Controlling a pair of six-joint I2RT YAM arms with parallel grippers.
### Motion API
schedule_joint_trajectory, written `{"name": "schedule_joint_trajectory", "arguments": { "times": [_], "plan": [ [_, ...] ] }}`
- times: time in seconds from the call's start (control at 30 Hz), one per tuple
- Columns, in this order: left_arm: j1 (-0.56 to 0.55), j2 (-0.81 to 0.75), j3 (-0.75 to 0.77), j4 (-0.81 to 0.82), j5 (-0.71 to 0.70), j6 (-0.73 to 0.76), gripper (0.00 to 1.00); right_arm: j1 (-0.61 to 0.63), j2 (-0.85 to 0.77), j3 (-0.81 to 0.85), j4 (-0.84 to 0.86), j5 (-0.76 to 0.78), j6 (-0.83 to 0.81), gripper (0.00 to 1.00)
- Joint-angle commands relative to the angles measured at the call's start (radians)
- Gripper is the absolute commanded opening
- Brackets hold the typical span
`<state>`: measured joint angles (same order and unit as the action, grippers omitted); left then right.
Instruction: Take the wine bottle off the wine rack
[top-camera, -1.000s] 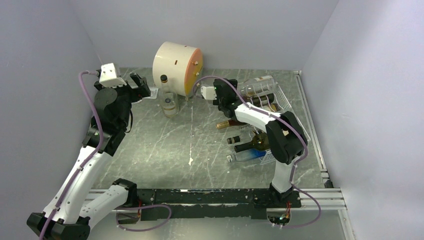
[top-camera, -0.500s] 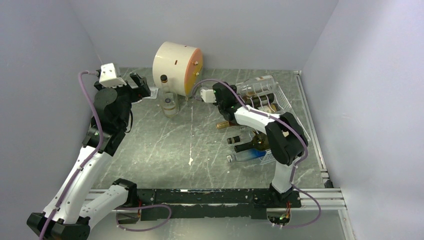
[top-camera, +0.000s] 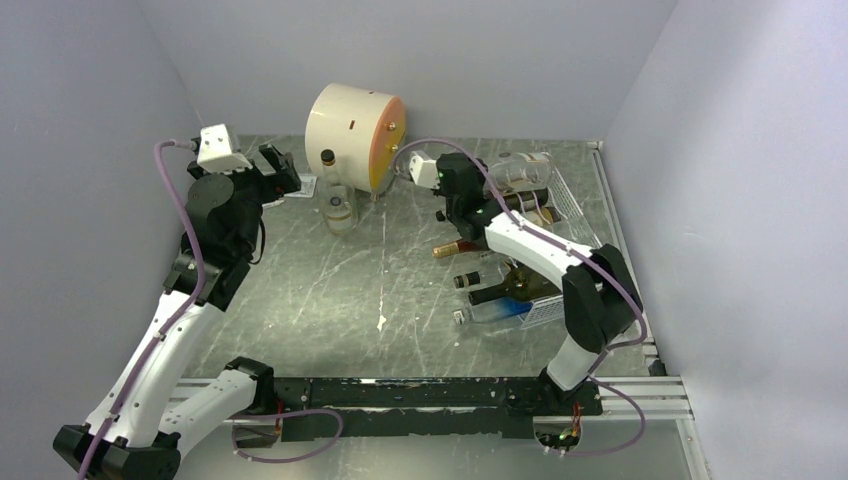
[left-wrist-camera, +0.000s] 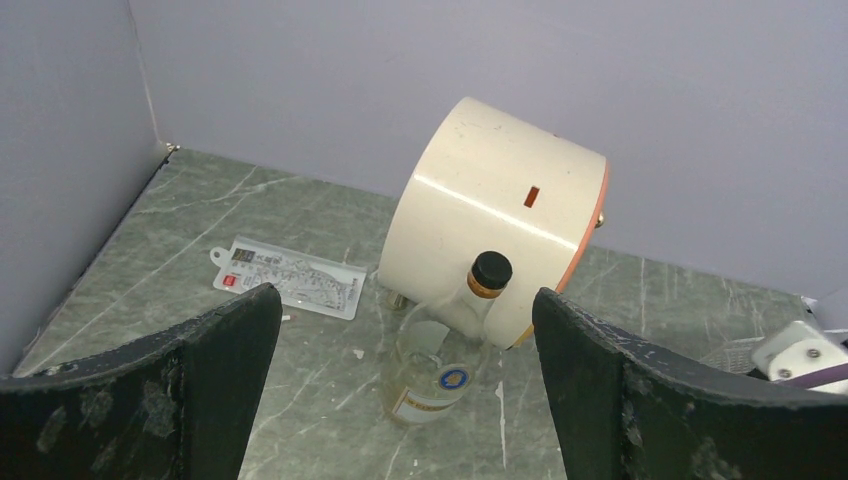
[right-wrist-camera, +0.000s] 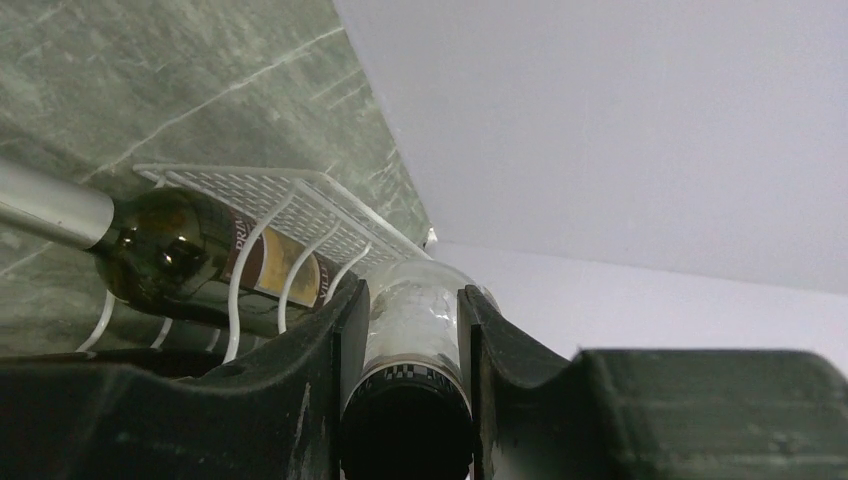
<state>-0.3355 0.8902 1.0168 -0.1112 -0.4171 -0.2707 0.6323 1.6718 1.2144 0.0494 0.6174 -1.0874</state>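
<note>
The white wire wine rack (top-camera: 572, 203) stands at the right of the table with several bottles lying in it. A clear wine bottle (top-camera: 522, 170) lies on its top row, neck toward the middle. My right gripper (top-camera: 478, 188) is shut on that neck. In the right wrist view both fingers press the clear neck (right-wrist-camera: 413, 310) just behind its dark cap, with rack wire (right-wrist-camera: 262, 243) and a dark bottle (right-wrist-camera: 175, 255) to the left. My left gripper (top-camera: 284, 170) hangs open at the back left, holding nothing.
A cream drum with an orange face (top-camera: 350, 122) sits at the back. In front of it stands a small clear bottle with a black cap (left-wrist-camera: 447, 352). A white card (left-wrist-camera: 288, 276) lies flat on the table. Dark bottles (top-camera: 503, 290) jut from the rack's lower rows.
My right gripper has closed onto the clear bottle's neck and shifted a little toward the back right; its elbow swung right. The left arm has stayed still.
</note>
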Motion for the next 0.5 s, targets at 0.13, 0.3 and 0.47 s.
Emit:
{"name": "schedule_joint_trajectory", "arguments": {
  "times": [0.13, 0.3, 0.47],
  "plan": [
    [0.005, -0.002, 0.031, -0.001, 0.019, -0.012, 0.99, 0.014, -0.124, 0.031, 0.067, 0.054, 0.087, 0.00],
    [0.004, -0.007, 0.031, -0.001, 0.019, -0.013, 0.99, 0.029, -0.192, 0.036, 0.127, 0.090, 0.080, 0.00],
    [0.004, -0.005, 0.031, -0.001, 0.016, -0.013, 0.99, 0.056, -0.252, 0.069, 0.107, 0.062, 0.118, 0.00]
  ]
}}
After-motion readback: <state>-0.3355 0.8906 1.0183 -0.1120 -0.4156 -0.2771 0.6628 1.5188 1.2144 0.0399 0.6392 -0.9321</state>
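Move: At the far end of the wine rack, the right fingers already hold the clear bottle by its neck, its middle about 7 cm right, 1 cm ahead and 4 cm lower. The dark bottle's middle lies some 6 cm right, 2 cm ahead and 16 cm below; the rack's middle 13 cm right, 9 cm back, 14 cm down. From the left hand, the clear bottle is roughly 45 cm right, 13 cm ahead, 18 cm below. Lifting the clear bottle by its neck, the right hand climbs steadily about 6 cm away from the far end of the wine rack and eases some 2–3 cm back as it rises. The wrist rolls about 15 degrees, left side rising, tipping the capped end upward; the fingers keep their grip unchanged. ##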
